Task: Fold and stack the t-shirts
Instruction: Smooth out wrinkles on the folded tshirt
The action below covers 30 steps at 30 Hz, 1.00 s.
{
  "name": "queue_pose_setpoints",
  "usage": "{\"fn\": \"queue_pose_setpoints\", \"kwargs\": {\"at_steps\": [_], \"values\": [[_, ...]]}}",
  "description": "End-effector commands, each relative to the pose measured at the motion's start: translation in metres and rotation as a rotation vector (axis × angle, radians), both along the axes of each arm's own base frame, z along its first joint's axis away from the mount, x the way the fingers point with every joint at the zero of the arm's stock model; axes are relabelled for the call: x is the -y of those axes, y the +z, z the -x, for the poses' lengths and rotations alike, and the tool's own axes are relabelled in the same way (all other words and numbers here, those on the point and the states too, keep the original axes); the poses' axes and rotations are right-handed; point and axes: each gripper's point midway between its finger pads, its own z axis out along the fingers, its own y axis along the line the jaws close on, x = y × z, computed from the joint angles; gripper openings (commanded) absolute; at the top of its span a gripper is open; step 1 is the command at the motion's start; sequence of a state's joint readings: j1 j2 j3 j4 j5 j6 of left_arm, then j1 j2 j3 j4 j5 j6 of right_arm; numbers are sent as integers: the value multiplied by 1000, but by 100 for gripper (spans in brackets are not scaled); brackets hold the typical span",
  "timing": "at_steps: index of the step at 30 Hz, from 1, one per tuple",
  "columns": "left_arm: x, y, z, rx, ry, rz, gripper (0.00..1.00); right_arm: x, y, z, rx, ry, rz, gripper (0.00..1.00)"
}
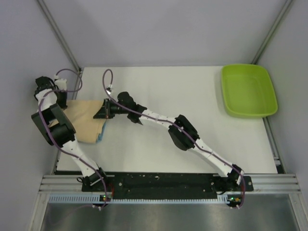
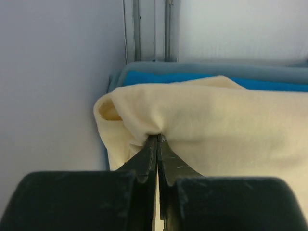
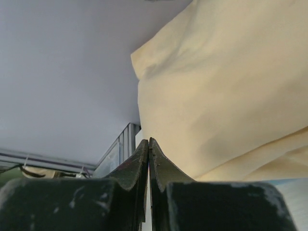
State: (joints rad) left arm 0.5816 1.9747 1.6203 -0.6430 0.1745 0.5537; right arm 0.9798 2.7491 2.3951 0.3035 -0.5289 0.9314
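Observation:
The pale peach-cream t-shirt (image 1: 83, 122) lies at the table's left edge on top of the bright blue t-shirt (image 1: 100, 138), of which only a sliver shows. In the left wrist view the blue t-shirt (image 2: 192, 78) peeks out behind the peach t-shirt (image 2: 231, 130). My left gripper (image 2: 158, 136) is shut, pinching a fold of the peach cloth near its left corner. My right gripper (image 3: 148, 140) is shut at the edge of the peach t-shirt (image 3: 221, 96), and the cloth seems to lie beyond its empty tips. From above, the left gripper (image 1: 66, 102) and the right gripper (image 1: 103, 111) sit at the shirt's far side.
A lime-green plastic tray (image 1: 248, 90) stands at the back right of the white table (image 1: 168, 144). Grey walls and a metal frame post (image 2: 149, 29) stand close behind the shirts on the left.

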Motion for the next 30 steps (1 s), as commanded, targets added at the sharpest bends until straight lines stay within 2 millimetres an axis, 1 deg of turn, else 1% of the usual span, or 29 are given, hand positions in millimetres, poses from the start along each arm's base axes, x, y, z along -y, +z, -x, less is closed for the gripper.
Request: {"fn": "queue_pose_setpoints", "kwargs": {"at_steps": [1,3,4,5,6,7,8,10,12,15,17,18,20,22,23,24,26,27,28,30], "values": [[-19,35,-39,133,30,-15,2,0,-64,29,-158,83,111,0],[-27,26,-49,131,58,-12,4,2,-92,40,-221,87,177,0],[-32,23,-51,128,82,-18,4,3,-101,42,-242,79,202,0],[-40,20,-54,124,110,-30,6,4,-106,44,-257,76,222,0],[-43,18,-57,123,128,-32,7,5,-108,43,-256,75,233,0],[-45,13,-58,116,139,-25,7,7,-107,41,-249,71,244,0],[-42,13,-59,118,138,-15,9,7,-106,40,-239,70,252,0],[-39,16,-59,132,129,-2,13,8,-96,39,-223,77,244,0],[-37,22,-57,145,123,-7,17,8,-84,43,-219,101,230,2],[-30,38,-51,149,94,-12,29,15,-65,51,-188,130,231,8],[-25,53,-40,151,82,-17,38,23,-57,54,-138,128,248,11],[-23,65,-35,164,77,-33,41,28,-53,54,-112,118,256,13],[-21,85,-22,179,74,-78,45,36,-51,55,-93,111,272,17],[-17,105,-8,194,77,-117,47,43,-41,54,-70,111,269,21],[-11,109,0,193,68,-123,47,47,-34,52,-46,110,264,22],[-7,112,7,189,65,-124,48,51,-19,51,-13,109,254,24],[13,120,19,203,14,-105,48,65,-3,42,57,84,264,30],[26,116,24,197,-12,-76,49,74,4,33,94,64,270,34],[41,115,28,197,-45,-49,50,84,14,28,128,43,276,41],[77,107,36,183,-127,14,55,106,32,15,190,0,283,58]]}}
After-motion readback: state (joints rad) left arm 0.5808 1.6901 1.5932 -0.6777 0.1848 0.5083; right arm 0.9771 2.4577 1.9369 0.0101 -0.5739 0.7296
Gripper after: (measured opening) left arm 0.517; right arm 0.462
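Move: The beige folded t-shirt is centred about 8 cm back and 8 cm right of the left hand, whose closed fingertips are on its far left part, some 3 cm above its middle. From the right hand its middle lies roughly 9 cm left, 2 cm back and 9 cm below. The blue t-shirt lies directly beneath it, a couple of centimetres lower. Left fingertips slide 6 cm forward-left across the shirt, then open, rising; right sinks 11 cm, opens, withdraws right. ##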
